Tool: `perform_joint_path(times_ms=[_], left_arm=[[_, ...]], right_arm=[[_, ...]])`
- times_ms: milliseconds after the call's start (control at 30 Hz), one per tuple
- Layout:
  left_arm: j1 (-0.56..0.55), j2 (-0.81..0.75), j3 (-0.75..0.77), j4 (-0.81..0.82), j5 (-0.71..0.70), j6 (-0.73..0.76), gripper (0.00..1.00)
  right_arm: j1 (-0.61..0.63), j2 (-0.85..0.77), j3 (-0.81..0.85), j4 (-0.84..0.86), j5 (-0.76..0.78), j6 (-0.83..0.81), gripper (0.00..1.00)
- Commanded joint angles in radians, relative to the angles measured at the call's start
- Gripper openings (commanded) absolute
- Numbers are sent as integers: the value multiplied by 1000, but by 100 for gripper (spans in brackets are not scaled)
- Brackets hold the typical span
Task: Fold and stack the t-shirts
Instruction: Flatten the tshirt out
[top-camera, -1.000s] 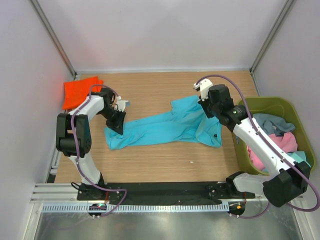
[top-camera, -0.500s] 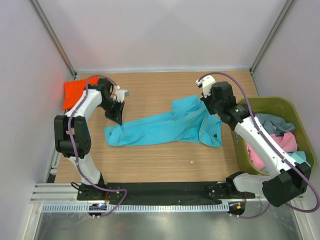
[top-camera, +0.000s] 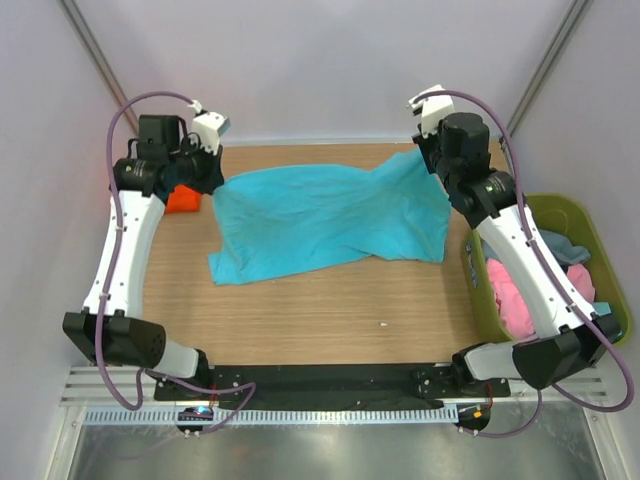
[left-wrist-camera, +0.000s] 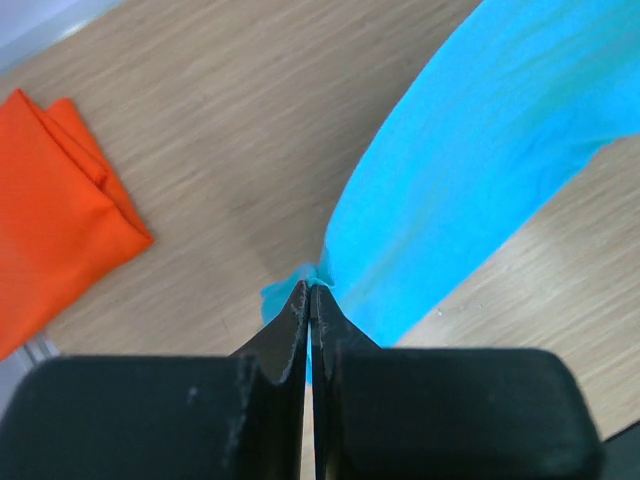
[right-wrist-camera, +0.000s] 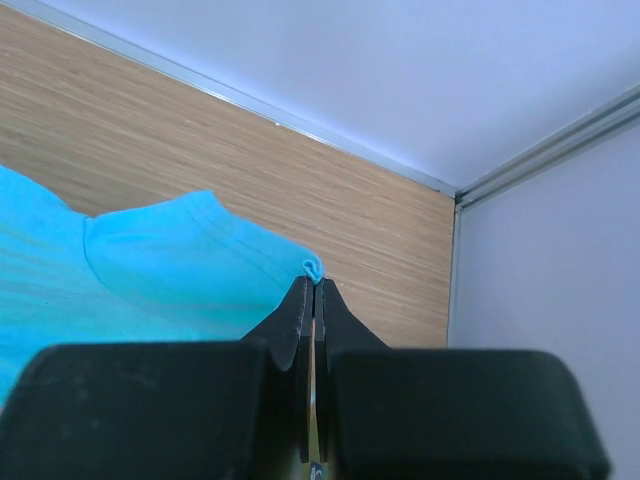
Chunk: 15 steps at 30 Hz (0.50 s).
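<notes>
The turquoise-blue t-shirt (top-camera: 320, 215) hangs stretched between both grippers, lifted at the far side of the table, its lower edge resting on the wood. My left gripper (top-camera: 218, 182) is shut on its left corner, seen in the left wrist view (left-wrist-camera: 312, 288) with the blue cloth (left-wrist-camera: 470, 180) pinched at the tips. My right gripper (top-camera: 425, 158) is shut on the right corner; the right wrist view (right-wrist-camera: 314, 282) shows a fold of the shirt (right-wrist-camera: 150, 270) in its tips. The folded orange t-shirt (top-camera: 182, 198) lies at the far left, partly hidden by the left arm; it also shows in the left wrist view (left-wrist-camera: 55, 220).
An olive-green bin (top-camera: 560, 215) at the right holds pink (top-camera: 515, 305), grey-blue (top-camera: 560, 248) and teal shirts. White walls and metal frame posts (top-camera: 95, 50) close the back and sides. A wall corner (right-wrist-camera: 455, 195) is near the right gripper.
Both grippers rose and moved to the far side, lifting and spreading the turquoise-blue shirt, which lay crumpled and narrow on the table before. The left arm now covers part of the orange shirt.
</notes>
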Motion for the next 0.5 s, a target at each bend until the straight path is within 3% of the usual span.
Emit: perform_joint_path(times_ms=[0, 267, 467], left_arm=[[8, -85, -124, 39, -35, 4, 0], [8, -179, -422, 20, 22, -8, 0], [8, -185, -490, 16, 23, -15, 0]], right_arm=[[-7, -44, -37, 2, 26, 4, 1], [-18, -155, -254, -107, -107, 90, 1], [-18, -176, -374, -170, -251, 136, 1]])
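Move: The t-shirt is pinched in both hands. For the left hand, its near left corner lies on the table about 13 cm back, 6 cm to the left and 27 cm below; the orange shirt is some 12 cm ahead and 20 cm left, also on the table. For the right hand, the near right corner lies roughly 9 cm back, 11 cm right and 32 cm below, with the green bin's middle about 12 cm back and 36 cm right. Fingers still shut on the raised far edge of the t-shirt, both hands swing it down and back together towards the part lying on the table, each sinking about 13 cm and drawing back 7 to 9 cm. Both wrists tip some 20 degrees further downward, and neither hand lets go. ##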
